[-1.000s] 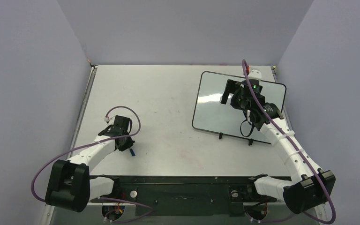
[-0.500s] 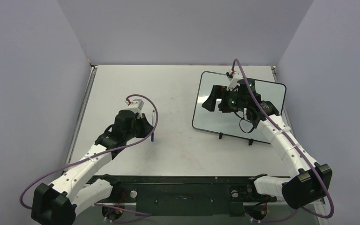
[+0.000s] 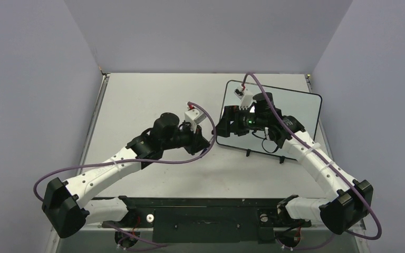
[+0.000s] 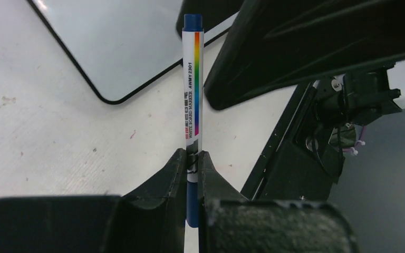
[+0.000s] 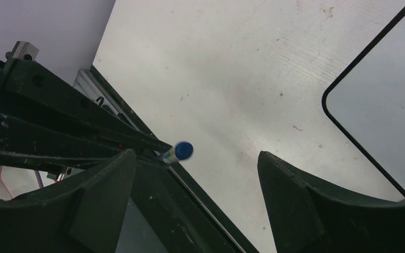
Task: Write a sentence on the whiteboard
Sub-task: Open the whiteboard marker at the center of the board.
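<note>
The whiteboard [image 3: 290, 113], glossy with a thin black frame, lies at the right of the table; its corner also shows in both wrist views [image 4: 116, 42] [image 5: 385, 105]. No sentence is in view on its bare surface. My left gripper [image 4: 190, 154] [image 3: 203, 143] is shut on a white marker [image 4: 192, 79] with a blue cap and a rainbow stripe. The marker points toward my right gripper. My right gripper [image 5: 196, 154] [image 3: 223, 124] hovers at the board's left edge, open. The marker's blue cap [image 5: 183, 150] sits between the jaws, nearer the left finger and touching neither.
Purple cables loop off both arms [image 3: 74, 171] [image 3: 369, 221]. The black base rail [image 3: 205, 213] runs along the near edge. Grey walls [image 3: 42, 79] close in the table on three sides. The board's small black feet [image 3: 249, 153] stick out on its near edge.
My left arm has swung right across the table with the marker, up to the board's left edge. My right gripper has moved left over the board to meet it, its jaws narrowing slightly.
</note>
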You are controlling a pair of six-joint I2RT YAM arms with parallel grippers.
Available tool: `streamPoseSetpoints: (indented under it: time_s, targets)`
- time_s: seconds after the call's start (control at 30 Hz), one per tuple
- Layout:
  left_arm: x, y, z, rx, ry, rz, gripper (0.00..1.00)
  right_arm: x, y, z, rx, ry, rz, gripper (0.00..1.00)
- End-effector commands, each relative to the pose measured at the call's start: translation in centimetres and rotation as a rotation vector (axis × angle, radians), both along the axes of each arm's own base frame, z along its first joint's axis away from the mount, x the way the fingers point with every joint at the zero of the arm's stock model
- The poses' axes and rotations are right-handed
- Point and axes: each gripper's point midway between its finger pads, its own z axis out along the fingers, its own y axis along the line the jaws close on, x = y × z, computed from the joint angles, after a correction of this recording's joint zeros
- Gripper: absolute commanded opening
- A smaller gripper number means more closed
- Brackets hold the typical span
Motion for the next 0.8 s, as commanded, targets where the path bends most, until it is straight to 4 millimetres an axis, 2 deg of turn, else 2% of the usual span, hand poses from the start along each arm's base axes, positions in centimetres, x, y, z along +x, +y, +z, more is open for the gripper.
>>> streamPoseSetpoints:
  time_s: [0.0,0.17,0.23,0.27,0.3,0.33,0.4,0.53,0.63,0.7,0.73,0.77]
  targets:
    - [-1.1,-2.5,3.0,-0.014,-0.099,-0.145,0.0,-0.5,1.7,1.6,0.039,-0.036,0.047,0.79]
    - [-1.7,-3.0,3.7,0.019,-0.151,-0.202,0.0,-1.2,2.3,1.2,0.036,-0.022,0.074,0.56]
    - [-1.8,-2.9,4.0,0.027,-0.172,-0.218,0.0,-1.5,2.4,0.9,0.032,-0.012,0.092,0.42]
    - [-1.8,-2.8,4.2,0.037,-0.183,-0.225,0.0,-1.6,2.4,0.7,0.026,-0.008,0.098,0.3]
    - [-1.7,-2.7,4.3,0.045,-0.19,-0.219,0.0,-1.7,2.4,0.7,0.025,-0.007,0.102,0.24]
    - [-1.6,-2.6,4.3,0.055,-0.198,-0.217,0.0,-1.8,2.4,0.6,0.019,-0.005,0.106,0.13]
    - [-1.2,-2.4,4.5,0.071,-0.21,-0.203,0.0,-1.9,2.3,0.6,0.017,-0.006,0.11,0.0]
    - [-0.6,-2.1,5.0,0.083,-0.233,-0.167,0.0,-1.9,2.3,0.8,0.018,-0.007,0.105,0.0]
    - [0.0,-1.7,5.2,0.084,-0.243,-0.128,0.04,-1.5,2.1,1.2,0.016,-0.016,0.077,0.0]
    - [0.2,-1.4,5.1,0.083,-0.244,-0.102,0.22,-1.1,2.0,1.3,0.012,-0.02,0.049,0.0]
    - [0.2,-1.2,5.4,0.075,-0.249,-0.09,0.39,-0.8,1.9,1.4,0.011,-0.024,0.036,0.0]
    - [0.2,-1.0,5.1,0.079,-0.248,-0.08,0.46,-0.5,1.7,1.5,0.01,-0.026,0.01,0.0]
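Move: The whiteboard marker stands upright in the left fingers, pinched near its lower, capped end. Its middle is about 5 cm to the right gripper's left, 1 cm back and 1 cm below. From the left hand, the right gripper's open fingers wait some 6 cm to the right, 1 cm ahead and 4 cm higher. The whiteboard's middle lies roughly 24 cm ahead of the right hand, 25 cm to its right and 25 cm below. Back and to its left, about 3 cm, the right gripper reaches the marker and closes from nearly wide open, pinching the body above the left fingers. Meanwhile the left hand brings the marker some 3 cm right, up and back towards it, turning about 15 degrees, then at the very end opens about a quarter and lets go. ##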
